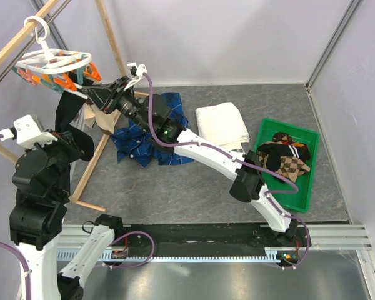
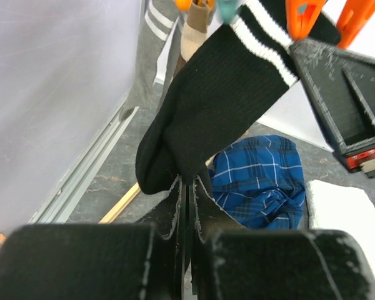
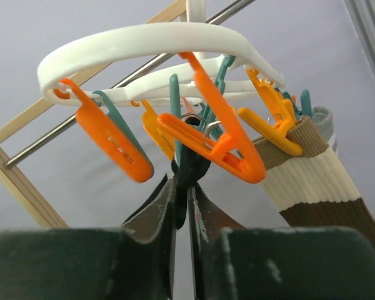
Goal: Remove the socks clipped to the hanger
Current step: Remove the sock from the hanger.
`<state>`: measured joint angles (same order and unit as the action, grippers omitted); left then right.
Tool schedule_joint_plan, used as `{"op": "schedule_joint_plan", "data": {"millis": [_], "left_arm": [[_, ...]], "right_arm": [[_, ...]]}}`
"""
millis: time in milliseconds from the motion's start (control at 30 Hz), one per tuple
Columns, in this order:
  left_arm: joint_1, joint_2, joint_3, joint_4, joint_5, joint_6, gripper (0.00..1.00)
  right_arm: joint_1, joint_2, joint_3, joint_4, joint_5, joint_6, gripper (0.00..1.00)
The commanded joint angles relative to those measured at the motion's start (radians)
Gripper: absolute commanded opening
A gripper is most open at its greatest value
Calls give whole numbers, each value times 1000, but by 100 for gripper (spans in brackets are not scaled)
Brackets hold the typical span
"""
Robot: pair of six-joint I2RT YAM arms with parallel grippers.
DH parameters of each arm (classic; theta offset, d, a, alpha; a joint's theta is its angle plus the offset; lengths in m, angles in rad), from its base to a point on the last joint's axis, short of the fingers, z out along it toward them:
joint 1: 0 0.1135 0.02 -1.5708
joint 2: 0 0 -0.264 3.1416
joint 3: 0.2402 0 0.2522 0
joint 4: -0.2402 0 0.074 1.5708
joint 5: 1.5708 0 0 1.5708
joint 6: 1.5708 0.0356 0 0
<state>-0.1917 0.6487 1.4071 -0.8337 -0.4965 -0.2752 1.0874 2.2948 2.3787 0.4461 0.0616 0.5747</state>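
Observation:
The white round hanger hangs from the rack at the top left, with orange and teal pins dangling from it. A black sock with white cuff stripes hangs under an orange pin. My left gripper is shut on the sock's lower edge. My right gripper reaches up among the pins, its jaws pinched on a dark fold that looks like the black sock's cuff. A beige and brown striped sock stays clipped beside it.
A green bin at the right holds several socks. A folded white towel and a blue plaid shirt lie mid-table. Wooden rack poles stand at the left, close to both arms.

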Motion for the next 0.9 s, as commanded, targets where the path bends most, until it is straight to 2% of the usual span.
{"op": "schedule_joint_plan", "data": {"millis": [0, 33, 133, 167, 233, 300, 333, 500, 700, 867], "left_arm": [[3, -12, -22, 53, 57, -7, 6], [3, -14, -26, 54, 74, -7, 7], [3, -6, -33, 54, 128, -4, 18], [3, 3, -31, 53, 142, 10, 28], [3, 8, -19, 51, 153, 28, 38], [3, 15, -1, 56, 174, 57, 52], [3, 19, 6, 59, 177, 67, 62], [3, 35, 96, 68, 135, 59, 63], [-2, 88, 256, 53, 85, 96, 59], [-3, -13, 97, 91, 113, 74, 60]], "right_arm": [[5, 3, 56, 29, 3, -10, 0], [6, -1, 50, 26, 0, -12, 0], [25, -24, 24, 29, -12, -47, 0], [31, -29, 22, 16, -14, -65, 0], [61, -34, 51, -13, -11, -157, 0], [80, -37, 77, -58, -2, -212, 0], [97, -43, 79, -64, 3, -243, 0], [129, -63, 57, -67, 50, -305, 0], [160, -28, 109, -52, 63, -315, 0], [177, -20, 131, -29, 78, -341, 0]]}}
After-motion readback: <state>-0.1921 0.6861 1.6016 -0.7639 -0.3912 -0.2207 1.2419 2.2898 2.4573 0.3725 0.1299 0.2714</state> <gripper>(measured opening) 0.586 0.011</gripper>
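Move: The black sock's striped cuff is right at the right hand's fingertips, hanging from an orange-and-teal clip about 2 cm ahead, 2 cm left and 4 cm above. The hanger ring's middle is some 6 cm ahead, 11 cm left and 8 cm up, and a brown striped sock hangs roughly 10 cm farther out and 4 cm left, slightly lower. From the left hand, already shut on the sock's foot, the cuff is about 9 cm ahead, 6 cm right and 11 cm up. The black sock's cuff, already between the right fingers, is pinched as they finish closing, then drawn back about 8 cm and slightly left, away from the brown sock, as the wrist turns some 10 to 15 degrees. The left fingers open and let go of the foot; that hand slides a little right, then rises about 8 cm towards cuff height while easing back, fingertips tipping up. ##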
